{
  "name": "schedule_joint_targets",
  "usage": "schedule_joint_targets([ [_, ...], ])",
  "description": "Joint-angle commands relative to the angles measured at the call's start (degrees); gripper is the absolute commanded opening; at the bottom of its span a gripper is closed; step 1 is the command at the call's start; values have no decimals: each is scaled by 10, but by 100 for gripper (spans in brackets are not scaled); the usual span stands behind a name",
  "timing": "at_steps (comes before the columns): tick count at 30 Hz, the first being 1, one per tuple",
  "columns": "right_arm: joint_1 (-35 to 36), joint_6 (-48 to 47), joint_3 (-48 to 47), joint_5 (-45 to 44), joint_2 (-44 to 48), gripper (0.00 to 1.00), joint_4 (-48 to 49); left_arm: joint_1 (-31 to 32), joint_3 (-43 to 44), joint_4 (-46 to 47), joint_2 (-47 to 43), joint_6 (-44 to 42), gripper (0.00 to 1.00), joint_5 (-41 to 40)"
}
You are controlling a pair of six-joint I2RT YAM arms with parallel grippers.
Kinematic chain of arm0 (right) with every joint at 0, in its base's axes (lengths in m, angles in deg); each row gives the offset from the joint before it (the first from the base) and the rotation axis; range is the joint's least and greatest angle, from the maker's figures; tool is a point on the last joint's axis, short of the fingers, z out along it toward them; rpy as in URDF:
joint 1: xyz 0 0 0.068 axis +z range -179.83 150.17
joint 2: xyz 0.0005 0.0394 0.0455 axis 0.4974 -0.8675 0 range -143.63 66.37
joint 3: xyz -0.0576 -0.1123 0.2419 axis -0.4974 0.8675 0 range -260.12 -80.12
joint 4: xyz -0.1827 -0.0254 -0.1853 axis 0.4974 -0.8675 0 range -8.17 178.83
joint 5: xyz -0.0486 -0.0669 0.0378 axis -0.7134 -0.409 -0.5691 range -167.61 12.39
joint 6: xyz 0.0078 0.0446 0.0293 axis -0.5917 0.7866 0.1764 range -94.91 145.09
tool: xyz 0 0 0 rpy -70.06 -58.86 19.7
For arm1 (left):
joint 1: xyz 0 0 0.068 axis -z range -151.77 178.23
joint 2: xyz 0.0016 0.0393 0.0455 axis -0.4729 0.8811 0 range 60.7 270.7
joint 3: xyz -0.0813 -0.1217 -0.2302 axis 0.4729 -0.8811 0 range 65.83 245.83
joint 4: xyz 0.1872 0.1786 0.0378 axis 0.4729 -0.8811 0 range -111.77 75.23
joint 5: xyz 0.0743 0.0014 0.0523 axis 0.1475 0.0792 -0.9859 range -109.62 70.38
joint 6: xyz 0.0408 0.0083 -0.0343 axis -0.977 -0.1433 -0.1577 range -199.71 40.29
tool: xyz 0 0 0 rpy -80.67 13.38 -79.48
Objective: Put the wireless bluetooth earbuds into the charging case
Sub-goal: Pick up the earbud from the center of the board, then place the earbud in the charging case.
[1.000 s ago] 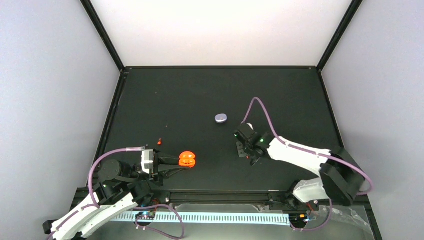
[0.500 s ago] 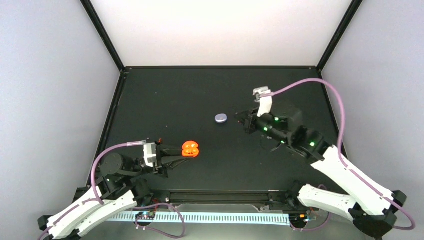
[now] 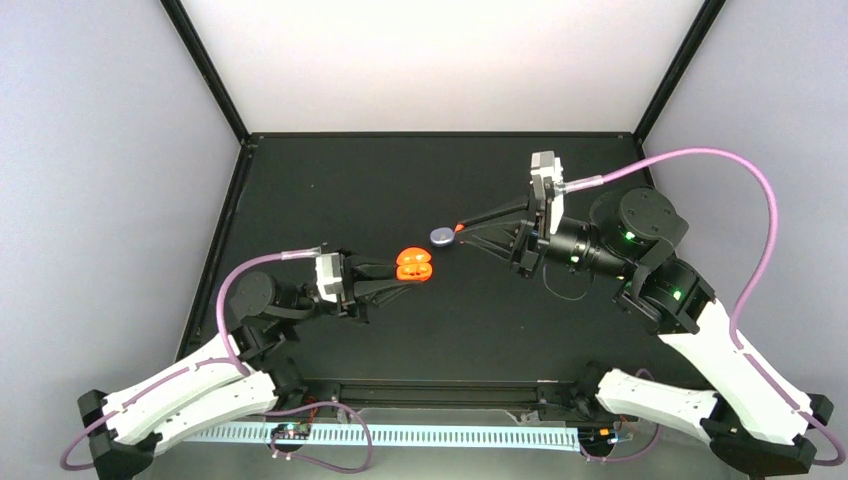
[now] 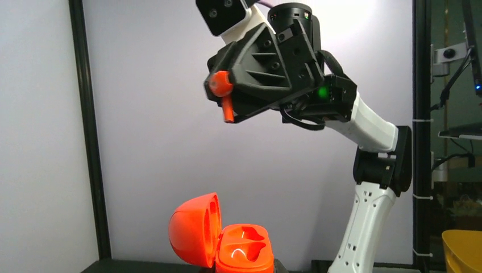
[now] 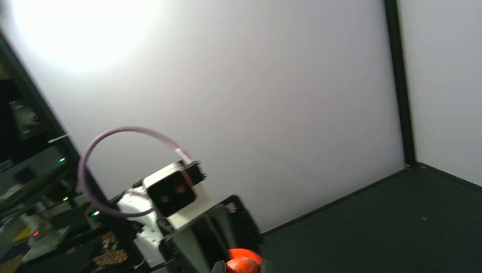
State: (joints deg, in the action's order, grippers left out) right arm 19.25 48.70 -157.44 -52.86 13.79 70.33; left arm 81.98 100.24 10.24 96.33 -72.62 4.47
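Observation:
The charging case (image 3: 413,266) is bright orange, and my left gripper (image 3: 402,272) is shut on its base. In the left wrist view the case (image 4: 245,255) stands upright with its hinged lid (image 4: 193,230) swung open to the left. Both wells show bare. My right gripper (image 3: 461,229) is shut on a small red earbud (image 3: 458,228), up in the air to the right of the case. From the left wrist, that earbud (image 4: 220,84) shows its round head and a short stem hanging down. In the right wrist view the earbud (image 5: 242,266) sits between the fingertips, with the case (image 5: 245,253) just behind.
A small pale lavender oval object (image 3: 441,236) lies on the black table (image 3: 400,180), just under and left of my right fingertips. Black frame posts and pale walls close in the table's back and sides.
My right arm swung up over the table's middle, carrying the earbud. My left arm lifted the open case and carried it right, towards the right gripper.

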Motion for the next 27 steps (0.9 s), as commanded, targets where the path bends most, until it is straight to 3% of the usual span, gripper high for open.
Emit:
schedule_joint_targets([
  [1, 47, -26, -31, 20, -4, 4, 25, 4, 45, 85, 38, 6, 1, 34],
  [14, 211, -117, -73, -126, -59, 4, -6, 4, 50, 79, 30, 17, 2, 34],
  [27, 237, -122, -59, -171, -95, 3, 11, 4, 45, 71, 12, 26, 1, 40],
])
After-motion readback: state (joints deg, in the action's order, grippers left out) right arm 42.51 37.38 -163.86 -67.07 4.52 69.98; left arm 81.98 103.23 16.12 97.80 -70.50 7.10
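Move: The right hand already holds the orange earbud in its fingertips, high above the board. The open orange charging case, kept in the left fingers, is its goal and lies about 8 cm to the right hand's left, 5 cm back and 8 cm below. Counted from the left hand, the earbud is some 9 cm to the right, 5 cm ahead and 8 cm up. Back and to the left in an arc, the right hand brings the held earbud about 9 cm towards the open case, rising some 3 cm on the way and then sinking again as it swings left; its wrist turns roughly 10 degrees counter-clockwise. The left hand keeps the case gripped and lifts it nearly 4 cm to meet the earbud. Both grips stay shut. ##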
